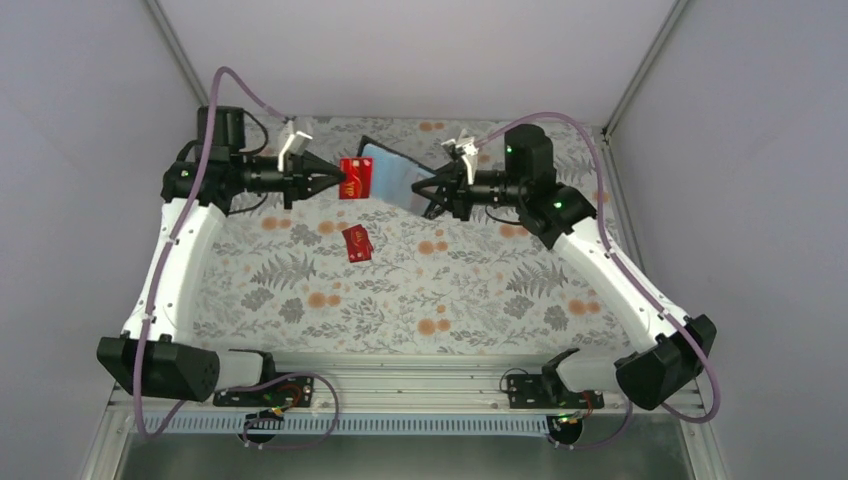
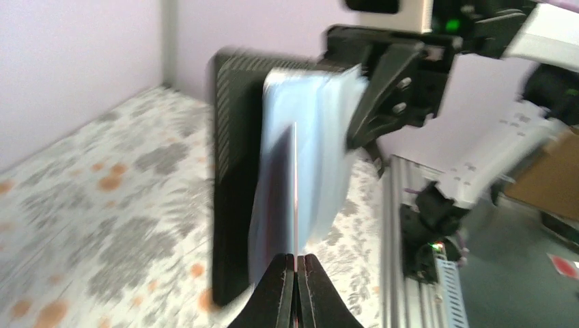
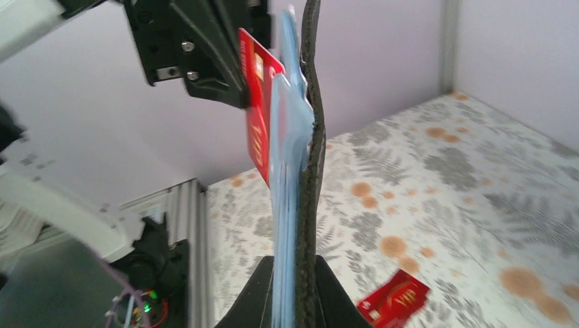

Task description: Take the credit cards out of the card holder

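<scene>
The card holder (image 1: 397,172) is held up above the table's far middle, its light blue inner face toward the left arm. My right gripper (image 1: 427,192) is shut on its right edge, gripping the black cover and blue pockets (image 3: 305,137). My left gripper (image 1: 338,182) is shut on a red credit card (image 1: 356,178) at the holder's left edge. In the left wrist view that card shows edge-on (image 2: 295,184) between the shut fingertips, in front of the holder (image 2: 235,171). Two more red credit cards lie overlapping on the table below them, also seen in the right wrist view (image 3: 394,299).
The floral tablecloth (image 1: 470,290) covers the table. Pale walls and corner posts (image 1: 640,70) close in the back and sides. A metal rail (image 1: 400,375) with both arm bases runs along the near edge.
</scene>
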Motion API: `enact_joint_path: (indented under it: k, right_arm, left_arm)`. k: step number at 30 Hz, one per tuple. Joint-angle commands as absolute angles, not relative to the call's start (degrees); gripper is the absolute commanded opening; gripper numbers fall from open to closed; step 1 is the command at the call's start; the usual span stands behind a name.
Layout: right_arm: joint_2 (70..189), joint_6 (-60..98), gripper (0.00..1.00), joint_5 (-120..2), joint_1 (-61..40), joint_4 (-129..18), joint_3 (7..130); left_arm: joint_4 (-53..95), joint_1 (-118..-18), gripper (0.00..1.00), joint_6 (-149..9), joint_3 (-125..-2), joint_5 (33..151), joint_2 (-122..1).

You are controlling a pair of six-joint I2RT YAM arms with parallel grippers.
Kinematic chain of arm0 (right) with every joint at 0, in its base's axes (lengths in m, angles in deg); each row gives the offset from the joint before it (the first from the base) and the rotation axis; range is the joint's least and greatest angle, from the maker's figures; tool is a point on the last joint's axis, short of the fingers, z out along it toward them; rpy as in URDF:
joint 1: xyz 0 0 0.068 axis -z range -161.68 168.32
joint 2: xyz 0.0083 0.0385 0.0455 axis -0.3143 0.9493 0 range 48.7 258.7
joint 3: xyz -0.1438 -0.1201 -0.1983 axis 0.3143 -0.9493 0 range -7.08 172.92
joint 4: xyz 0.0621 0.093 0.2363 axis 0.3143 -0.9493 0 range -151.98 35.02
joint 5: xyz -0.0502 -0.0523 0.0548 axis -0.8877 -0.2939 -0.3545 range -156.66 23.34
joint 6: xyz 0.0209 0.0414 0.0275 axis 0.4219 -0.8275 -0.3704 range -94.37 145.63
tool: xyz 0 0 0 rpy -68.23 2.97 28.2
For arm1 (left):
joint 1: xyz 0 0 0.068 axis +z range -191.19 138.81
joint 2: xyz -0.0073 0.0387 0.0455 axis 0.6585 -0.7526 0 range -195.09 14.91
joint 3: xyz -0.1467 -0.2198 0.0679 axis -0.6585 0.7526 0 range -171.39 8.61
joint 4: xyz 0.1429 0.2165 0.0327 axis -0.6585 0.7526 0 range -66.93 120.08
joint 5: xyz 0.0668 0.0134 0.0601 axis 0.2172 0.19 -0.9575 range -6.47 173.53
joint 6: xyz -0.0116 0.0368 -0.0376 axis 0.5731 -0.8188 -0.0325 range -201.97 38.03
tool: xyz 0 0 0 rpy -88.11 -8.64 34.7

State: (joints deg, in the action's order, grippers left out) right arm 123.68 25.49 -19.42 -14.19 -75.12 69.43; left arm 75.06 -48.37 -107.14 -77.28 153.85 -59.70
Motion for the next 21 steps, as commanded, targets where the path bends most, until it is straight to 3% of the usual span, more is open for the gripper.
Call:
enact_joint_path:
  k: [1,5,9,21]
  right_arm:
    - [122.4,20.6,0.04,-26.7,-7.2,-76.4,67.7]
    - [123.2,14.7,0.04,-28.8,0.7,-76.0,64.3]
    - [126.0,14.1,0.04,-30.8,1.8,-78.2,63.5]
    - [129.4,15.0,0.04,-28.6,1.9,-77.8,62.3]
  left_arm:
    - [68.6,-41.1,0.02,-97.4,-72.4,150.3,-60.8]
    - [60.0,-38.7,0.02,-86.8,-63.6,145.1,-62.2]
    - [51.5,-38.8,0.02,-76.6,-53.6,140.3,-66.8]
    - [44.9,-43.9,0.02,-68.0,-52.0,135.3,-91.1]
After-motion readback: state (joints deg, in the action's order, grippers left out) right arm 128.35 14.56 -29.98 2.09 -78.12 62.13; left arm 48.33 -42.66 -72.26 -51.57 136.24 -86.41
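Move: The left hand still pinches a red card by its left edge. The red cards on the table, where it goes, lie about 11 cm farther ahead, 3 cm to its left and some 37 cm below. The card holder, still gripped by the right hand, has its middle roughly 10 cm to the left hand's right, level with it in reach and height. From the right hand the red cards lie about 12 cm ahead, 16 cm to the left and 36 cm below. Keeping its pinch on the red card, the left hand swings forward and slightly left, then plunges about 30 cm in all towards the red cards on the table, its wrist rolling forward nearly 60 degrees so that the upright card tips flatter and the fingers slant down to the right. Meanwhile the right hand, still gripping the card holder, draws it clear to the right, forward and down, roughly 10 cm each way, turns about 30 degrees clockwise and tips forward some 20, and then eases to a stop. ##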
